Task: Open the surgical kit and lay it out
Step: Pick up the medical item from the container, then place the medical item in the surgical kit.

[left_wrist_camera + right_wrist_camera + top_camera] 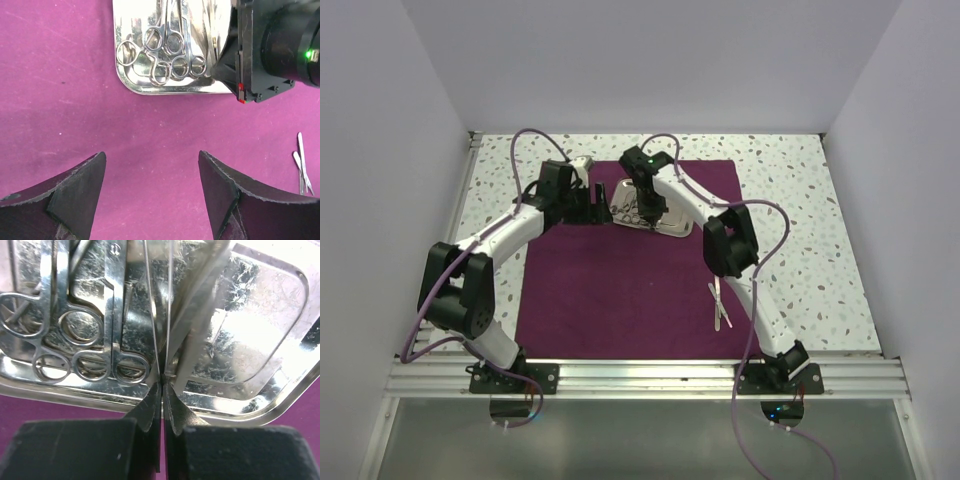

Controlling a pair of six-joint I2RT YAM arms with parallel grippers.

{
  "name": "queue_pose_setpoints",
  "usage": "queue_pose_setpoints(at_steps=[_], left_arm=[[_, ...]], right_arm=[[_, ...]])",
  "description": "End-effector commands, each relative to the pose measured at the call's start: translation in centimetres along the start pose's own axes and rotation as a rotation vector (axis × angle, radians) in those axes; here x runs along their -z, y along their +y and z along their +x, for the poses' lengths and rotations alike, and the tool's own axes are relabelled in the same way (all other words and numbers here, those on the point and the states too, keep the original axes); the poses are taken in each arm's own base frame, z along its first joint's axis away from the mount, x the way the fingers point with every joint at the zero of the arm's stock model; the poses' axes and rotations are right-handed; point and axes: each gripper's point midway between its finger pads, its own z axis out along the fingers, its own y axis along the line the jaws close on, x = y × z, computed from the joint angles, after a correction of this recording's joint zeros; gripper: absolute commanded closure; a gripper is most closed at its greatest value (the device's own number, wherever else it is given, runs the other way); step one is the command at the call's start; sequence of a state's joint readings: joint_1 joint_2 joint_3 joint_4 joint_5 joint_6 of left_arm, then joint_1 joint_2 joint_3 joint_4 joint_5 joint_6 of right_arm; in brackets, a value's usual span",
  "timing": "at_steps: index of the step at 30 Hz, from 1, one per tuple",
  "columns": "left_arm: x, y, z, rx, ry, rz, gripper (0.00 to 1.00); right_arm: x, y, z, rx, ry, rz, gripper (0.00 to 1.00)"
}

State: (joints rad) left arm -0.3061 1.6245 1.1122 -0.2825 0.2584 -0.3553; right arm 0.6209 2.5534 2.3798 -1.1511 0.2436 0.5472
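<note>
The dark purple cloth (620, 290) lies spread flat, with the shiny steel tray (672, 228) on its far part. Ring-handled scissors and forceps (165, 55) lie bunched in the tray's left half (75, 340). My right gripper (162, 385) reaches down into the tray, its fingertips pressed together on the near end of a thin silver instrument (167, 315) that runs away from them. My left gripper (152, 165) hovers open over bare cloth just left of the tray, holding nothing. Two slim silver instruments lie crossed on the cloth at the right.
The cloth sits on a speckled white tabletop (800, 200) enclosed by white walls. The right arm's black wrist (270, 50) stands close to the left gripper, over the tray's middle. The crossed instruments lie beside the right upper arm.
</note>
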Motion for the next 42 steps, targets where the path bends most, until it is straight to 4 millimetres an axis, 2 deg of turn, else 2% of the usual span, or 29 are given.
queue_pose_setpoints(at_steps=[1,5,8,9,13,15,16,19,20,22,23,24,25,26,27,28,29,30,31,32,33,35,36,38,39,42], left_arm=[[0.6,-0.4,-1.8,-0.019,-0.067,0.028,0.22],[0.5,-0.3,-1.7,-0.020,-0.061,0.021,0.22],[0.6,-0.2,-1.8,-0.021,-0.057,0.014,0.22],[0.6,-0.2,-2.1,-0.023,-0.061,0.012,0.22],[0.8,-0.3,-2.5,-0.022,-0.060,0.005,0.22],[0.9,-0.4,-3.0,-0.021,-0.070,0.002,0.22],[1.0,-0.4,-3.2,-0.022,-0.074,0.001,0.22],[1.2,-0.6,-3.9,-0.020,-0.087,-0.004,0.23],[1.2,-0.6,-4.0,-0.020,-0.086,-0.008,0.22],[1.4,-0.7,-4.5,-0.020,-0.095,-0.010,0.23],[1.5,-0.7,-4.8,-0.019,-0.097,-0.014,0.23],[1.4,-0.7,-5.0,-0.018,-0.101,-0.019,0.22],[1.5,-0.7,-5.0,-0.018,-0.098,-0.022,0.23],[1.6,-0.7,-5.4,-0.017,-0.106,-0.027,0.23],[1.6,-0.7,-5.4,-0.014,-0.107,-0.029,0.23],[1.5,-0.6,-5.5,-0.012,-0.105,-0.034,0.23],[1.5,-0.8,-5.7,-0.009,-0.108,-0.033,0.23],[1.5,-0.7,-5.7,-0.005,-0.108,-0.037,0.23],[1.3,-0.9,-5.8,-0.008,-0.107,-0.037,0.23],[1.3,-0.9,-5.8,-0.002,-0.105,-0.041,0.23],[1.1,-0.9,-5.7,-0.002,-0.102,-0.042,0.23],[0.7,-1.0,-5.8,0.000,-0.099,-0.050,0.23],[0.5,-1.0,-5.9,0.003,-0.097,-0.051,0.23],[0.1,-1.3,-6.3,0.008,-0.098,-0.049,0.23],[-0.1,-1.4,-6.3,0.010,-0.095,-0.047,0.23],[-0.7,-1.9,-7.2,0.020,-0.095,-0.045,0.24]], right_arm=[[-2.6,-1.5,2.8,0.027,0.081,0.072,1.00],[-1.0,-1.9,1.4,0.027,0.034,0.069,1.00],[1.5,-2.1,-0.3,0.006,-0.023,0.039,1.00],[3.0,-2.2,-1.2,-0.006,-0.056,0.021,1.00],[6.9,-2.7,-3.2,-0.034,-0.137,-0.023,1.00],[8.3,-2.9,-3.6,-0.038,-0.162,-0.037,1.00],[9.7,-3.1,-4.0,-0.045,-0.184,-0.051,1.00],[11.1,-3.5,-3.9,-0.047,-0.199,-0.075,1.00],[12.6,-3.5,-4.2,-0.054,-0.225,-0.104,1.00],[13.1,-3.9,-3.6,-0.047,-0.217,-0.109,1.00],[14.4,-4.1,-3.4,-0.046,-0.229,-0.131,1.00],[14.7,-4.2,-3.0,-0.040,-0.224,-0.139,1.00],[14.2,-4.7,-1.6,-0.022,-0.190,-0.132,1.00],[15.6,-4.7,-1.2,-0.022,-0.203,-0.173,1.00],[15.8,-4.7,-0.4,-0.016,-0.194,-0.195,1.00],[14.4,-5.3,2.0,0.003,-0.132,-0.184,1.00],[14.2,-5.1,2.6,0.008,-0.138,-0.205,1.00],[15.9,-5.1,3.5,0.008,-0.147,-0.267,1.00],[14.0,-5.5,6.0,0.023,-0.091,-0.265,1.00],[14.0,-5.8,7.3,0.029,-0.075,-0.281,1.00],[13.3,-6.7,10.2,0.039,-0.026,-0.277,1.00],[12.7,-7.0,12.8,0.052,0.020,-0.318,1.00],[12.2,-7.4,15.6,0.063,0.082,-0.340,1.00],[11.7,-7.4,17.6,0.066,0.109,-0.376,1.00],[10.9,-7.9,19.7,0.064,0.158,-0.377,1.00],[10.5,-7.6,22.2,0.066,0.214,-0.428,1.00]])
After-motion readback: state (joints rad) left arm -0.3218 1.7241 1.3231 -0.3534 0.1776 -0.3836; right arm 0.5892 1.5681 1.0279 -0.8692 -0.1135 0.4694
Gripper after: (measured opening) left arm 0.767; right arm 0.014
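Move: The right hand, already shut on thin tweezers at the tray's near side, is taking them to the two scalpels on the cloth, about 24 cm back and 15 cm right, a couple of centimetres lower. The tray's middle is some 5 cm straight ahead; its scissors lie 6 cm ahead and 5 cm left, the other tweezers 4 cm ahead and 2 cm right. From the left hand the scalpels are roughly 18 cm back, 30 cm right and 10 cm down. Keeping its fingers shut on the tweezers, the right hand first edges about 2 cm right in the tray, then lifts them steeply, about 14 cm in all, before sweeping back some 24 cm and right 10 cm while sinking again by about 11 cm over the cloth towards the scalpels, its fingertips tilting back towards the base by about 15 degrees. The left hand, still open and empty, rises nearly 4 cm and goes forward about 4 cm over the cloth beside the tray, dipping about 1 cm at the end. ##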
